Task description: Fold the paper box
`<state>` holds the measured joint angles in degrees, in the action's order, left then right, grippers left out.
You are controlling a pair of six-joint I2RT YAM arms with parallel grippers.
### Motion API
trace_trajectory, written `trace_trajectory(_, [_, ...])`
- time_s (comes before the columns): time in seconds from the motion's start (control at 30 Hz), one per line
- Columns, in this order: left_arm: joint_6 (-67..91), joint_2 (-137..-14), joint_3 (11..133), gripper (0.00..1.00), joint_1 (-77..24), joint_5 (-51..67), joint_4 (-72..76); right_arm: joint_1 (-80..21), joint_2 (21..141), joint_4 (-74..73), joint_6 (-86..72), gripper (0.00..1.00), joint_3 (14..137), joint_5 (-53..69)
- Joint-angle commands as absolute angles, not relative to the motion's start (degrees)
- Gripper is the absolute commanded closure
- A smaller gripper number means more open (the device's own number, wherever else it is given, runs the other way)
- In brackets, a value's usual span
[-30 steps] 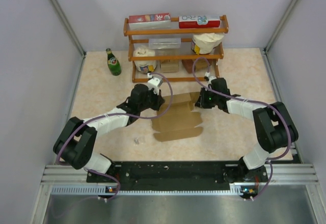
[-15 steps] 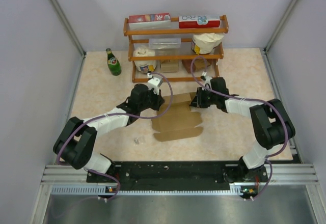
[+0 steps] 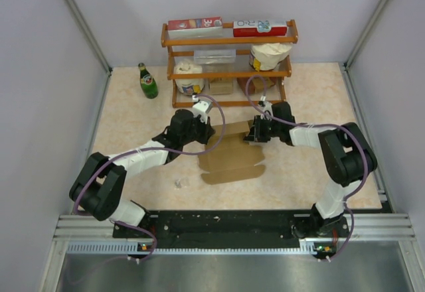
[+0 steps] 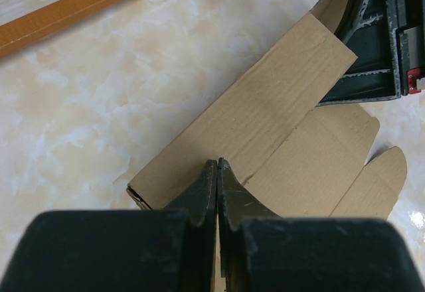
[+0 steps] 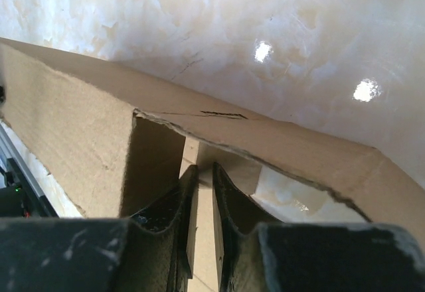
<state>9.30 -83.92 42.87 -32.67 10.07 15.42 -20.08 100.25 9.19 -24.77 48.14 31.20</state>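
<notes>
The paper box (image 3: 229,156) is a plain brown cardboard sheet lying partly folded in the middle of the table, with a long panel raised along its far side. My left gripper (image 3: 207,133) is at the left end of that panel. In the left wrist view its jaws (image 4: 218,164) are shut together, tips against the long panel (image 4: 252,119). My right gripper (image 3: 251,135) is at the panel's right end. In the right wrist view its fingers (image 5: 201,172) are slightly apart with nothing between them, at a thin cardboard flap (image 5: 202,239) by the raised panel (image 5: 279,143).
A wooden shelf (image 3: 229,73) with cartons, tubs and a bag stands behind the box. A green bottle (image 3: 147,81) stands left of it. A small pale scrap (image 3: 179,184) lies near the front left. Grey walls close in both sides.
My right gripper has moved left, up to the right end of the box. The left arm and the box have stayed where they were.
</notes>
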Motion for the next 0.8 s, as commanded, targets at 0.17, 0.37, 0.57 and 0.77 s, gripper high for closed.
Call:
trace_trajectory(0.17, [9.6,-84.1,44.3,1.00,-32.7,10.8,16.3,-19.6,103.9,10.2,-24.5,0.85,50.1,31.9])
trace_trajectory(0.37, [9.6,-84.1,44.3,1.00,-32.7,10.9,16.2,-19.6,104.1,10.0,-24.8,0.83,50.4,32.0])
trace_trajectory(0.57, [9.5,-84.1,44.3,1.00,-32.7,10.7,16.1,-19.5,97.6,0.7,-22.2,0.73,50.8,23.5])
trace_trajectory(0.77, [9.5,-84.1,44.4,1.00,-32.8,10.7,16.2,-19.6,86.5,-9.5,-19.2,0.62,50.5,14.3])
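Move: The side tab at the right end of the paper box's far wall lies about 3 cm ahead of the right hand, 2 cm to its right and 1 cm above. The middle of the far wall is some 6 cm left and 3 cm ahead; the near flap is 12 cm back, 5 cm left and 4 cm below. From the left hand, the tab lies about 17 cm right, 3 cm ahead and 5 cm lower. Right hand sinks about 1.5 cm by the side tab, then opens while moving 3 cm right and up. ##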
